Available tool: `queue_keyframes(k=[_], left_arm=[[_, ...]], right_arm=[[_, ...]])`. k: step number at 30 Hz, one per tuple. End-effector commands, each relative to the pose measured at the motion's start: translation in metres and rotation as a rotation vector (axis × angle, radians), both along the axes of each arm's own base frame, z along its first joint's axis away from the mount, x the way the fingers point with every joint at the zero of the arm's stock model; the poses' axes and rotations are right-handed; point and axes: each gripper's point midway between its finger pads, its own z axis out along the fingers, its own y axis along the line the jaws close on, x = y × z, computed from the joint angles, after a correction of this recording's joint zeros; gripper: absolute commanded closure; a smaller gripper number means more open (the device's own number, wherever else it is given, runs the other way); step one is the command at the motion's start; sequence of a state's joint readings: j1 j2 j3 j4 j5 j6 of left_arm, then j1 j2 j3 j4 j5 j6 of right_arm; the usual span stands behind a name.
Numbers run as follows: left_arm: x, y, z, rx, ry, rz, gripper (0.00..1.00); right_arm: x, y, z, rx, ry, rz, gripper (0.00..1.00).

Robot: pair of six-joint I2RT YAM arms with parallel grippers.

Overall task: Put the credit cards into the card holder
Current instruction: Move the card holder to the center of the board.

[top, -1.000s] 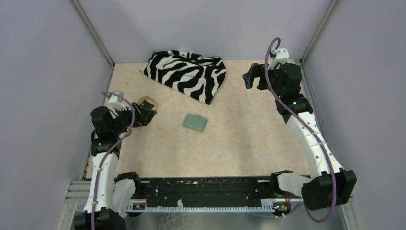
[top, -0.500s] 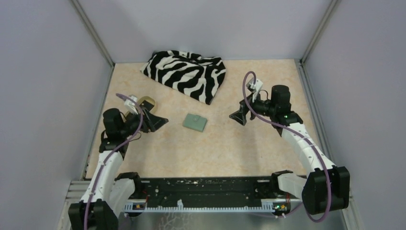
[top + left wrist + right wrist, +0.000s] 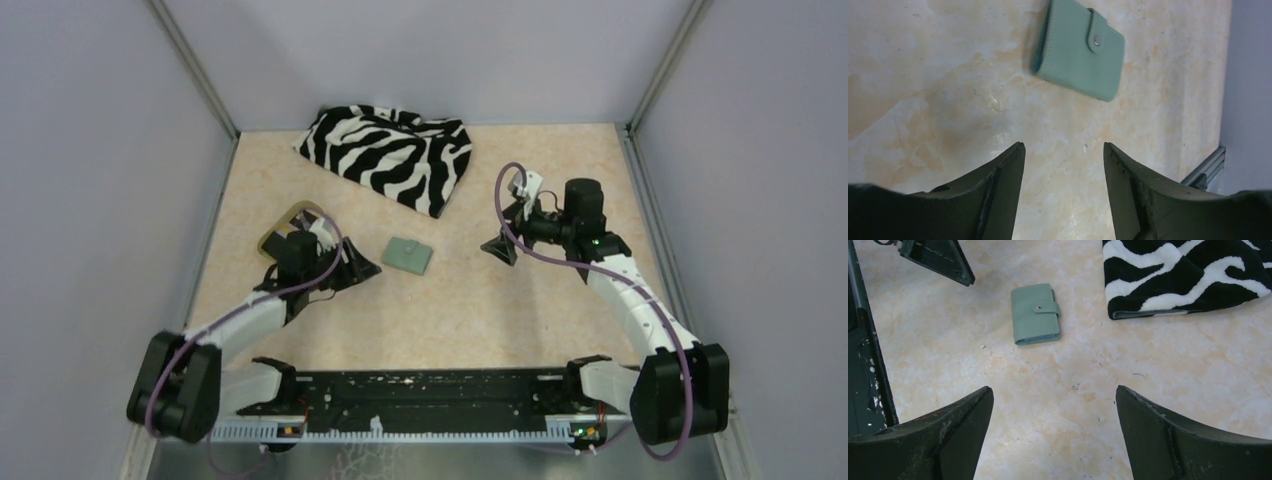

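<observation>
The card holder is a small sage-green case lying shut and flat on the beige table; its snap tab shows in the left wrist view and the right wrist view. My left gripper hovers just left of it, jaws open with only bare table between them. On the holder's right, a short way off, my right gripper points at it, jaws wide open and empty. The credit cards are in the tan dish.
A zebra-striped cloth lies bunched at the back of the table. A tan oval dish sits behind the left arm, partly hidden by it. Grey walls close in both sides, and the black base rail runs along the near edge.
The left arm swung right from the dish toward the card holder, its jaws narrowing somewhat. The right arm came down from the back right corner to beside the holder.
</observation>
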State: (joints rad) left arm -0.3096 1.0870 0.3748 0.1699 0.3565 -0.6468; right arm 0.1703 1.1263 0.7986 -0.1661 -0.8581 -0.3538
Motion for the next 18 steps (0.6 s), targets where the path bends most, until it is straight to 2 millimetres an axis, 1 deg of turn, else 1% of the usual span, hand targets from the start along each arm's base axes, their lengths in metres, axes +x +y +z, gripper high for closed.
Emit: queue_keyframes(k=[1, 3, 5, 8, 10, 12, 14, 17, 18], left_arm=[[0.036, -0.006, -0.009, 0.084, 0.038, 0.052, 0.34], [0.046, -0.009, -0.02, 0.122, 0.059, 0.04, 0.33], [0.054, -0.017, -0.027, 0.142, 0.065, -0.016, 0.34], [0.064, -0.029, -0.033, 0.17, 0.059, -0.117, 0.39], [0.068, -0.032, -0.041, 0.2, 0.055, -0.17, 0.42], [0.077, -0.037, -0.046, 0.225, 0.056, -0.216, 0.47], [0.08, -0.043, -0.053, 0.229, 0.065, -0.266, 0.53], [0.08, -0.053, -0.063, 0.222, 0.093, -0.331, 0.67], [0.078, -0.057, -0.066, 0.218, 0.099, -0.354, 0.73]], right_arm=[[0.005, 0.007, 0.0, -0.03, -0.03, 0.037, 0.09], [0.003, 0.011, -0.005, -0.046, -0.026, 0.05, 0.09], [0.001, 0.015, -0.009, -0.065, -0.03, 0.063, 0.09], [0.0, 0.018, -0.014, -0.08, -0.028, 0.074, 0.09], [0.0, 0.019, -0.016, -0.086, -0.027, 0.08, 0.09], [-0.001, 0.02, -0.017, -0.094, -0.032, 0.085, 0.09], [-0.002, 0.021, -0.018, -0.096, -0.031, 0.088, 0.09], [-0.002, 0.021, -0.018, -0.1, -0.036, 0.091, 0.09], [-0.002, 0.021, -0.019, -0.101, -0.034, 0.093, 0.09]])
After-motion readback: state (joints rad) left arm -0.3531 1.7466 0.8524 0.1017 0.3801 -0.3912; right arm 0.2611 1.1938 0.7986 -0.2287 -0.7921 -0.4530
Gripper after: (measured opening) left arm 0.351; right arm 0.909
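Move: Ahead of the left hand and to its right lies the card holder, about 8 cm forward, 9 cm right and 7 cm below the fingers. The tray of cards sits some 14 cm forward and 18 cm left of that hand, and the striped cloth's middle is roughly 26 cm farther out than the holder and 6 cm left of it. From the right hand, the holder lies about 8 cm forward, 18 cm left and 18 cm down. Reaching forward about 9 cm while sinking some 6 cm and edging right, the left hand comes down on the card holder's left edge, rolling left side up and turning clockwise by about 10 degrees each. The half-open fingers start narrowing partway there and straddle that edge at the end, with one touching the holder. The right hand, wide open, sinks about 3 cm and drifts slightly left towards the holder. ##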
